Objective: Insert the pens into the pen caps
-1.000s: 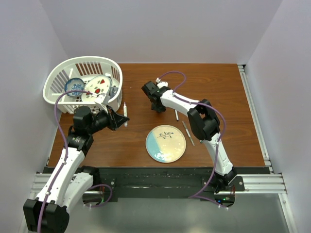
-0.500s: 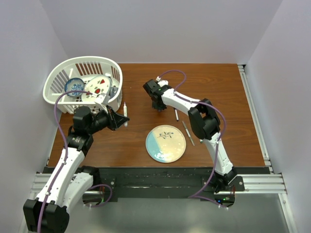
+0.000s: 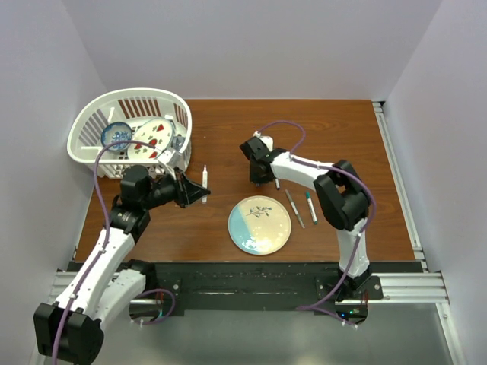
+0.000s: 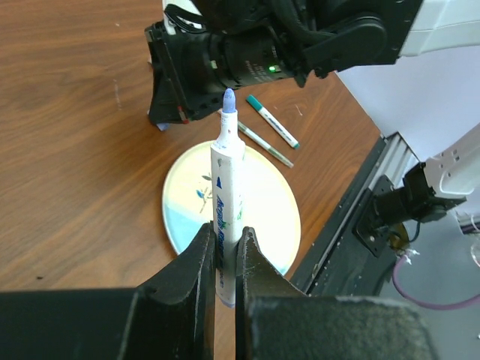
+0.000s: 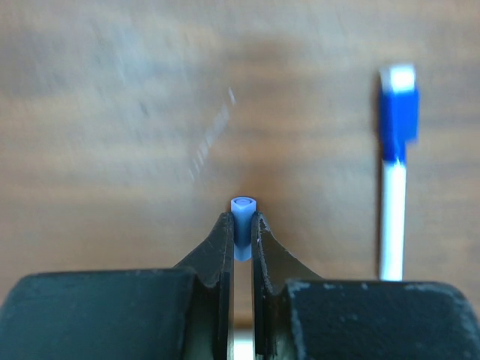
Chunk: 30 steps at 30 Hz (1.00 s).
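Observation:
My left gripper (image 4: 225, 244) is shut on a white pen (image 4: 227, 187), which stands out from the jaws with its bare bluish-purple tip pointing up. From above, that pen (image 3: 205, 178) sticks out of the left gripper (image 3: 196, 192) left of the plate. My right gripper (image 5: 242, 223) is shut on a small blue-purple pen cap (image 5: 243, 204), open end facing outward, just above the wood. A blue-capped pen (image 5: 395, 161) lies to its right. A thin grey pen (image 3: 294, 207) and a green-capped pen (image 3: 310, 205) lie right of the plate.
A round blue-and-cream plate (image 3: 259, 225) lies at the near middle of the table. A white basket (image 3: 99, 106) holding dishes stands at the back left. The right arm's wrist (image 4: 225, 60) hangs close to the right of the left pen's tip.
The right gripper has closed on the cap and shifted right and nearer. The left arm has carried its pen rightward toward it. The green-capped pen has come into view.

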Each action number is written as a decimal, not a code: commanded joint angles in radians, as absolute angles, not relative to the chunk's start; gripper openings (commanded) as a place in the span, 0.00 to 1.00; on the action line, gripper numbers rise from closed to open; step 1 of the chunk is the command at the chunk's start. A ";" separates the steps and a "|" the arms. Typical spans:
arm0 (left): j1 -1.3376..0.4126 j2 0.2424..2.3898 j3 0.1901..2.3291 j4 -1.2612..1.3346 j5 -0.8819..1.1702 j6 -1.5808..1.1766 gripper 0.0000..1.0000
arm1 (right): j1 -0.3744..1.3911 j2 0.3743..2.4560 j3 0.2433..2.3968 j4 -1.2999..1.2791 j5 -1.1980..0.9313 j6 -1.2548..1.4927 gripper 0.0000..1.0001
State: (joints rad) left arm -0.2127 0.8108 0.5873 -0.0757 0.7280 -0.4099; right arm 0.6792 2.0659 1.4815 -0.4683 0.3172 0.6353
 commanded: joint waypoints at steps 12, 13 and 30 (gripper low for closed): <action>-0.422 0.884 0.454 0.244 0.658 -0.597 0.00 | 0.744 1.435 1.057 -0.051 0.060 0.744 0.00; -0.425 0.899 0.454 0.255 0.664 -0.609 0.00 | 0.750 1.410 1.040 -0.031 0.051 0.764 0.00; -0.454 0.986 0.402 0.558 0.753 -0.779 0.00 | 0.841 1.198 0.876 0.279 0.066 0.894 0.00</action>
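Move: The pen, held nearly upright and tip up in the left hand, has its middle about 15 cm back, 14 cm left and 22 cm above the right hand, which already holds the periwinkle cap. From the left hand the cap is some 16 cm ahead, 14 cm right and 19 cm down. The plate's centre lies about 13 cm behind the right hand on its line; the blue-capped marker is roughly 5 cm to that hand's right, level with it. The cap, still pinched in the right fingers, is carried from just over the table mainly up, about 25 cm, and back roughly half as far with a little left, towards the pen tip, the fingers swinging from down to leftward. The left hand keeps its grip and brings the pen some 7 cm right and slightly back, dipping, then partly recovering its height while rolling. ##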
